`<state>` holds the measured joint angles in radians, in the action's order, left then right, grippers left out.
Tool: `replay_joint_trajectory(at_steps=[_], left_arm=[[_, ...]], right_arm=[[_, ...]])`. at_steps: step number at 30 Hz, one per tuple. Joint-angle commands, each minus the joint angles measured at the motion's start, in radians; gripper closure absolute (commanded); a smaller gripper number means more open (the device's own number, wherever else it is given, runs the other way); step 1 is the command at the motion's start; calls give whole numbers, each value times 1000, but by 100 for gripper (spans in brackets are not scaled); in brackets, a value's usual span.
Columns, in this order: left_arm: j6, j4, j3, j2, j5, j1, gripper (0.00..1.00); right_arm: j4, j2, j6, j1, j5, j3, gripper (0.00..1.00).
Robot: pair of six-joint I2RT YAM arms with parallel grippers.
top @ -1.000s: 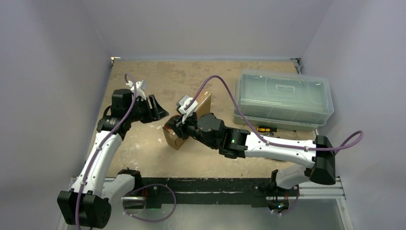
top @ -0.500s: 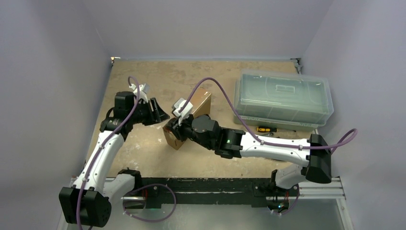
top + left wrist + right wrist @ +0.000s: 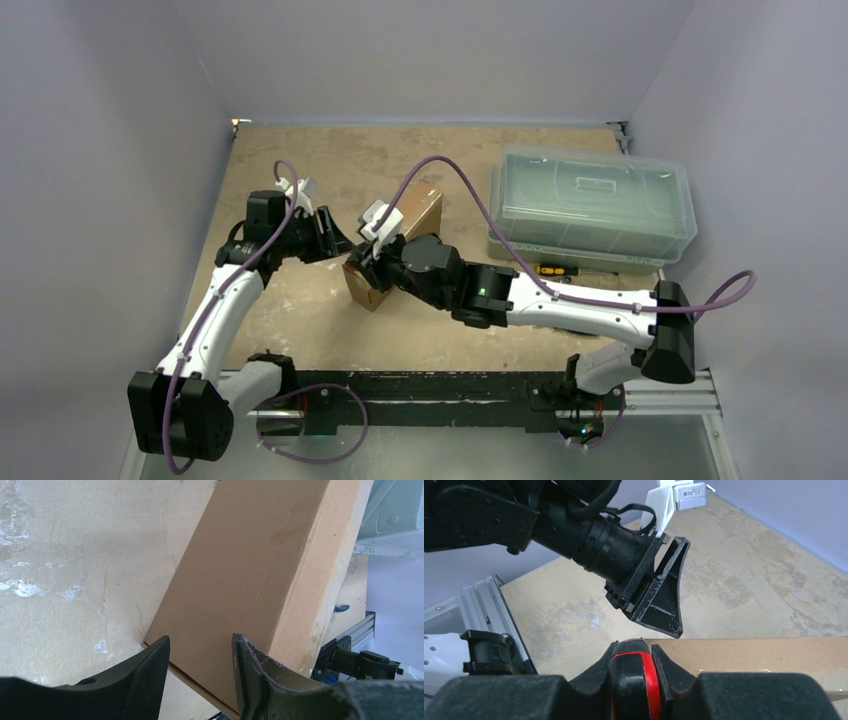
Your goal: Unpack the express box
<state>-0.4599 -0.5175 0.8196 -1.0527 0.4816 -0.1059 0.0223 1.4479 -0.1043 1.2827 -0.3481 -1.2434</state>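
The express box (image 3: 422, 208), plain brown cardboard, stands tilted on its long edge at mid-table; it fills the left wrist view (image 3: 250, 575). My right gripper (image 3: 366, 262) is at the box's near left corner, shut on a black-and-red tool handle (image 3: 634, 680), with the box's edge (image 3: 764, 655) just beyond it. My left gripper (image 3: 335, 238) hovers close to the box's left face, its jaws open and empty (image 3: 200, 642). From the right wrist view, the left gripper (image 3: 664, 595) sits just above the box's edge.
A large clear plastic lidded bin (image 3: 590, 205) sits at the back right. A small yellow-and-black tool (image 3: 550, 269) lies in front of it. The metal rail (image 3: 450, 385) runs along the near edge, and walls close in on three sides.
My left gripper has moved down a little, and its jaws have narrowed a little. The right arm and the box have barely moved.
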Motion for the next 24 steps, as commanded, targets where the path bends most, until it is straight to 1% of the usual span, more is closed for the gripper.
replay_joint_trajectory(at_steps=[1, 3, 7, 10, 13, 15, 17, 19, 21, 24], left_arm=[[18, 9, -3, -1, -9, 0, 53], [19, 8, -5, -3, -9, 0, 53], [26, 9, -7, 3, -10, -1, 53], [28, 0, 29, 9, -3, 0, 48], [32, -30, 119, 9, -13, 0, 39], [21, -22, 152, 9, -5, 0, 33], [5, 14, 143, 6, 46, 0, 31], [-16, 75, 117, -3, 135, -2, 30], [-21, 122, 101, -22, 212, -27, 31], [11, 117, 107, -64, 229, -78, 31]], right_arm=[[17, -36, 24, 4, 24, -69, 100], [-1, -22, 40, 5, 1, -84, 100], [15, -31, 45, 4, -8, -75, 100], [19, -40, 43, 4, -4, -70, 100], [22, -53, 42, 4, -7, -58, 100], [29, -62, 40, 4, -5, -44, 100], [24, -61, 36, 4, -10, -39, 100], [22, -63, 35, 4, -9, -35, 100], [23, -68, 35, 4, -8, -33, 100], [20, -71, 35, 4, -2, -32, 100]])
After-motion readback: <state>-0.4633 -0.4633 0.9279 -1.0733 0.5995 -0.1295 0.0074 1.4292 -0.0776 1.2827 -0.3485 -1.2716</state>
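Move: The box stands on its long narrow side, running forward and to the right. Its middle is about 9 cm to the right of the half-open left hand, 1 cm ahead and 8 cm below. The red cutter in the right hand is some 8 cm back from the left hand, 4 cm to its right and 10 cm above. From the right hand, the box's middle lies roughly 8 cm ahead, 7 cm right and 22 cm below. After a short pause beside the box's left face near its near end, the left hand lifts about 5 cm up past the upper edge while its fingers spread wider, then starts swinging a couple of centimetres right towards the line of the narrow top, fingertips tipping up and turning clockwise by some 7 degrees each. The right hand keeps its grip on the cutter, first drawing it up about 2 cm over the box's near end and then holding it there. ##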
